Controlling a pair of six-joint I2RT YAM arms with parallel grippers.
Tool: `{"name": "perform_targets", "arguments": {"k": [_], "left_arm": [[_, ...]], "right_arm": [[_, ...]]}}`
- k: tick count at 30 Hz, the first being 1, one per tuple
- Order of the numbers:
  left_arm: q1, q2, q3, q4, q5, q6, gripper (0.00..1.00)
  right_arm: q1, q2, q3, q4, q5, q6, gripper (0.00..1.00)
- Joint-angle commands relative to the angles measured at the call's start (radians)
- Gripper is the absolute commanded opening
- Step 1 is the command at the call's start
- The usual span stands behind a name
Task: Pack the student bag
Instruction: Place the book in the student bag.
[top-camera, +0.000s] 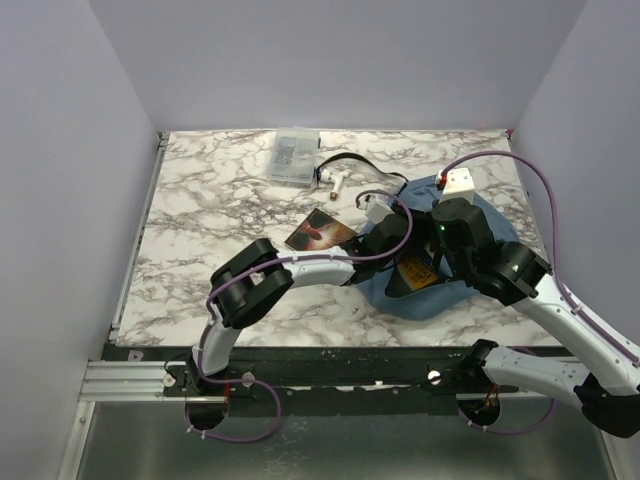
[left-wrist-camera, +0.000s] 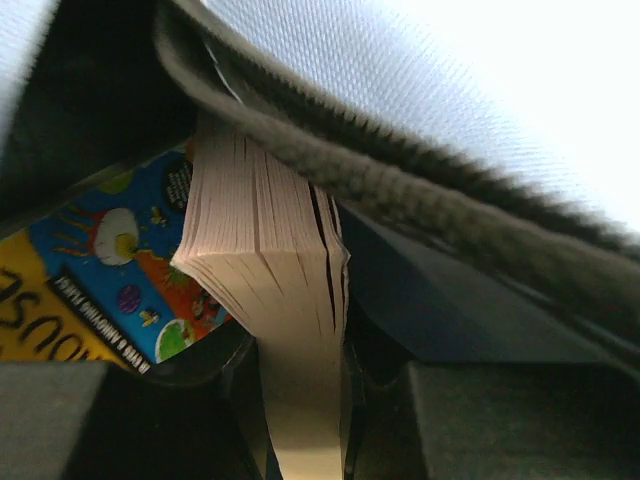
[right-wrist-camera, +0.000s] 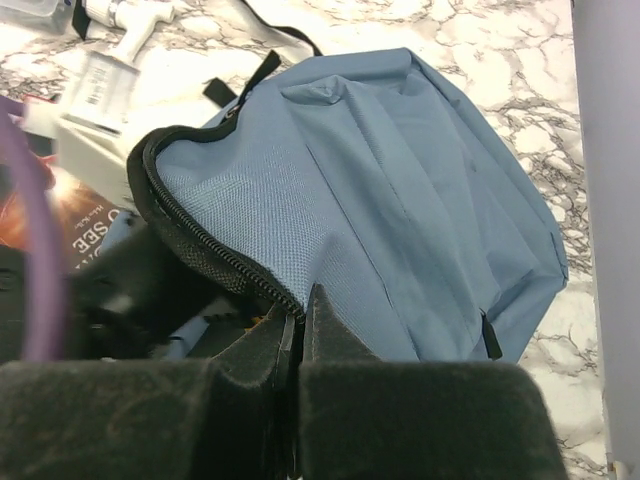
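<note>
The student bag (top-camera: 492, 232) lies at the right of the marble table, a dusty-blue backpack with its zip open toward the near side. My left gripper (top-camera: 403, 255) reaches into the opening, shut on a thick book (top-camera: 418, 275). The left wrist view shows the book's (left-wrist-camera: 265, 250) page block clamped in my left gripper (left-wrist-camera: 300, 400), its bright cover to the left and the bag's zip edge (left-wrist-camera: 400, 190) arching over it. My right gripper (right-wrist-camera: 300, 318) is shut on the bag's (right-wrist-camera: 400, 190) zip edge, which it holds raised.
A second book (top-camera: 320, 232) with a dark cover lies left of the bag. A small clear plastic box (top-camera: 293, 157) sits at the back, with a white item (top-camera: 335, 180) and the bag's black strap (top-camera: 352, 160) beside it. Walls close in at left, right and back.
</note>
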Motion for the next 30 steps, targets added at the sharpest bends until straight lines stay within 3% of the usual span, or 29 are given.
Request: {"name": "perform_targets", "arguments": {"k": [1, 5, 10, 18, 24, 27, 30], "left_arm": [[-0.038, 0.095, 0.157, -0.025, -0.063, -0.035, 0.06], [-0.036, 0.119, 0.160, -0.059, -0.008, -0.054, 0.34], [-0.032, 0.063, 0.135, -0.136, 0.069, -0.038, 0.62], [0.007, 0.009, 0.076, -0.336, 0.182, -0.100, 0.63], [0.043, 0.067, 0.199, -0.485, 0.315, -0.065, 0.64], [0.030, -0.014, 0.133, -0.482, 0.247, 0.012, 0.67], [0.038, -0.106, 0.075, -0.479, 0.268, 0.118, 0.70]], "right_arm": [[0.002, -0.038, 0.047, 0.037, -0.005, 0.038, 0.00], [0.002, -0.050, 0.030, 0.044, 0.002, 0.022, 0.00], [0.002, -0.053, 0.008, 0.052, 0.003, 0.024, 0.00], [0.002, -0.060, -0.025, 0.052, 0.007, 0.032, 0.00], [0.002, -0.054, -0.042, 0.044, 0.017, 0.047, 0.00], [0.002, -0.058, -0.049, 0.037, 0.043, 0.052, 0.00], [0.002, -0.065, -0.068, 0.033, 0.086, 0.065, 0.00]]}}
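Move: The space inside the student bag where the held book is to go lies about 2 cm ahead of the left hand, 5 cm to its right and 7 cm below. The treehouse book already in there is some 3 cm back, 3 cm right and 10 cm below; the dark-covered book lies on the table about 22 cm left, 2 cm ahead and 15 cm down. From the right hand, that space is about 4 cm back, 2 cm left and 18 cm below. Down and a little to the right, the left hand lowers the book it still grips deeper into the bag, the fingers already opening to let go of it. With them open it backs off about 3 cm and returns left a similar amount, ending some 5 cm lower, while the fingers tip some 20 degrees more steeply down. The right hand keeps its pinch on the bag's rim, sinking barely a centimetre. ##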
